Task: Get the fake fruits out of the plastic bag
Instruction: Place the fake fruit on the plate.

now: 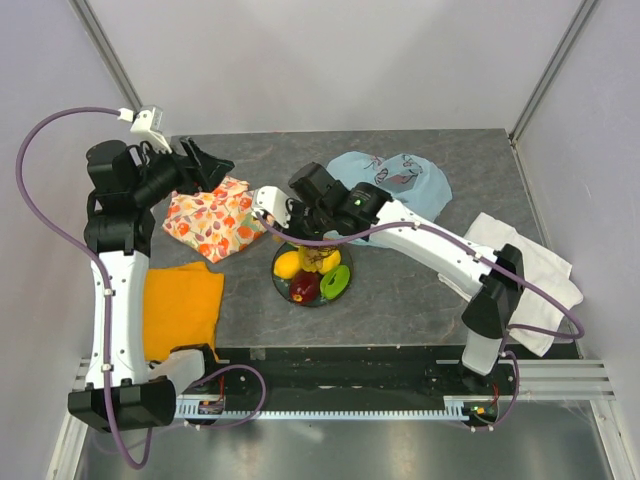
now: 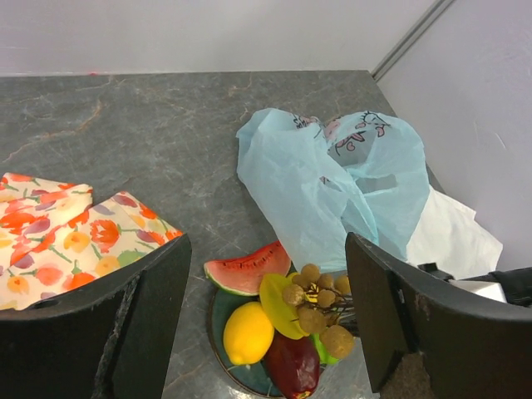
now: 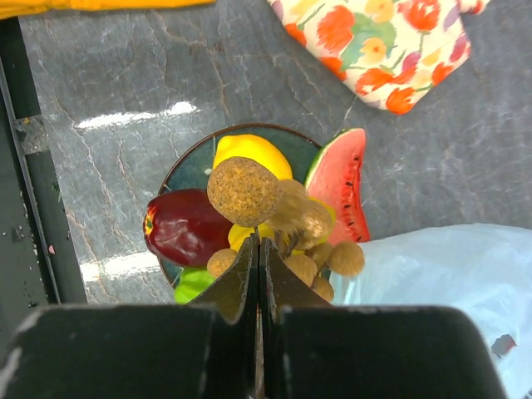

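The light-blue plastic bag [image 1: 395, 180] lies crumpled at the back, also in the left wrist view [image 2: 332, 183]. In front of it a dark round plate [image 1: 280, 285] holds a lemon [image 2: 248, 332], a watermelon slice [image 2: 245, 268], a dark red fruit [image 2: 293, 366] and a green piece [image 1: 336, 281]. My right gripper [image 3: 259, 243] is shut on the stem of the brownish grape bunch [image 3: 249, 191] and holds it just over the plate. My left gripper [image 2: 266, 249] is open and empty, up over the table's back left.
An orange-floral cloth [image 1: 213, 218] lies left of the plate. A plain orange cloth [image 1: 180, 305] is at the front left. A white cloth [image 1: 535, 275] lies at the right edge, under the right arm.
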Robot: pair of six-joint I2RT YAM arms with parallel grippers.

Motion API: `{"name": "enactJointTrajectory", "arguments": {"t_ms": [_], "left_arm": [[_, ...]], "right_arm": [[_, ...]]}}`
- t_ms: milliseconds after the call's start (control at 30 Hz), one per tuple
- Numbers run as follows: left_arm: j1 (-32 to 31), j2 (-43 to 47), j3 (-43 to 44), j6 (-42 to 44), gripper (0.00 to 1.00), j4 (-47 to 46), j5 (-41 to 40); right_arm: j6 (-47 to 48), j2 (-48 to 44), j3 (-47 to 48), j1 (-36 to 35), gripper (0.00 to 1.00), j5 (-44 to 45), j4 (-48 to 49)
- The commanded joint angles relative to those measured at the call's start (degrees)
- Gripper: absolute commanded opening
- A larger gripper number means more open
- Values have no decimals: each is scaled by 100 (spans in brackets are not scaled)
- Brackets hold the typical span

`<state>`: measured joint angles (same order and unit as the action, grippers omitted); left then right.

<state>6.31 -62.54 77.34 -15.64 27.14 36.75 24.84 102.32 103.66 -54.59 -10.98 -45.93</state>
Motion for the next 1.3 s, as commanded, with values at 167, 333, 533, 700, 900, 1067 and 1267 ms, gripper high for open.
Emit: {"name": "enactJointTrajectory", "arguments": {"t_ms": [167, 333, 533, 700, 900, 1067, 1267], "left_arm": [[134, 128, 97, -176, 81, -200, 218], [125, 120, 88, -255, 81, -235, 271], [134, 120, 79, -334, 81, -296, 332], [143, 146, 9, -352, 81, -332, 333], [169, 207, -26, -352, 81, -332, 341], [204, 260, -79, -361, 81, -340, 341], [239, 260, -96, -387, 81, -349, 359]], "right_arm": [[-330, 200, -29, 71, 7, 78, 111], [-515, 25, -433, 71, 5, 412, 120], [-656, -432, -934, 71, 0, 948, 155], [-778, -573, -1313, 71, 9, 852, 251], [-867, -345, -1313, 71, 43, 861, 295], [-876, -195, -1269, 80, 57, 914, 313], [-884, -213, -1313, 115, 70, 949, 313]]}}
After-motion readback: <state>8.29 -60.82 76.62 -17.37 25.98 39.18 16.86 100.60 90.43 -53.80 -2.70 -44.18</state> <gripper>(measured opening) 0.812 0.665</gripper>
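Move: The plate that the held bunch of brown fruits is meant for has its middle about 4 cm back and 3 cm to the right of the right hand, some 19 cm below. On it, the green fruit lies roughly 7 cm back and 8 cm right of this hand, the dark red fruit 8 cm back and 1 cm right, the lemon 3 cm back and 3 cm left. From the left hand the plate is about 9 cm back, 19 cm right and 34 cm down. The bunch of brown fruits, still pinched in the right hand, is lowered towards the plate, then carried to the robot's right as well, about 4.5 cm across towards the plate's right side, while the wrist turns some 15 degrees, mostly clockwise. There the hand stops going sideways, spreads its shut fingers wide to let go of the bunch, and sinks slightly more, some 7 cm down in all. ##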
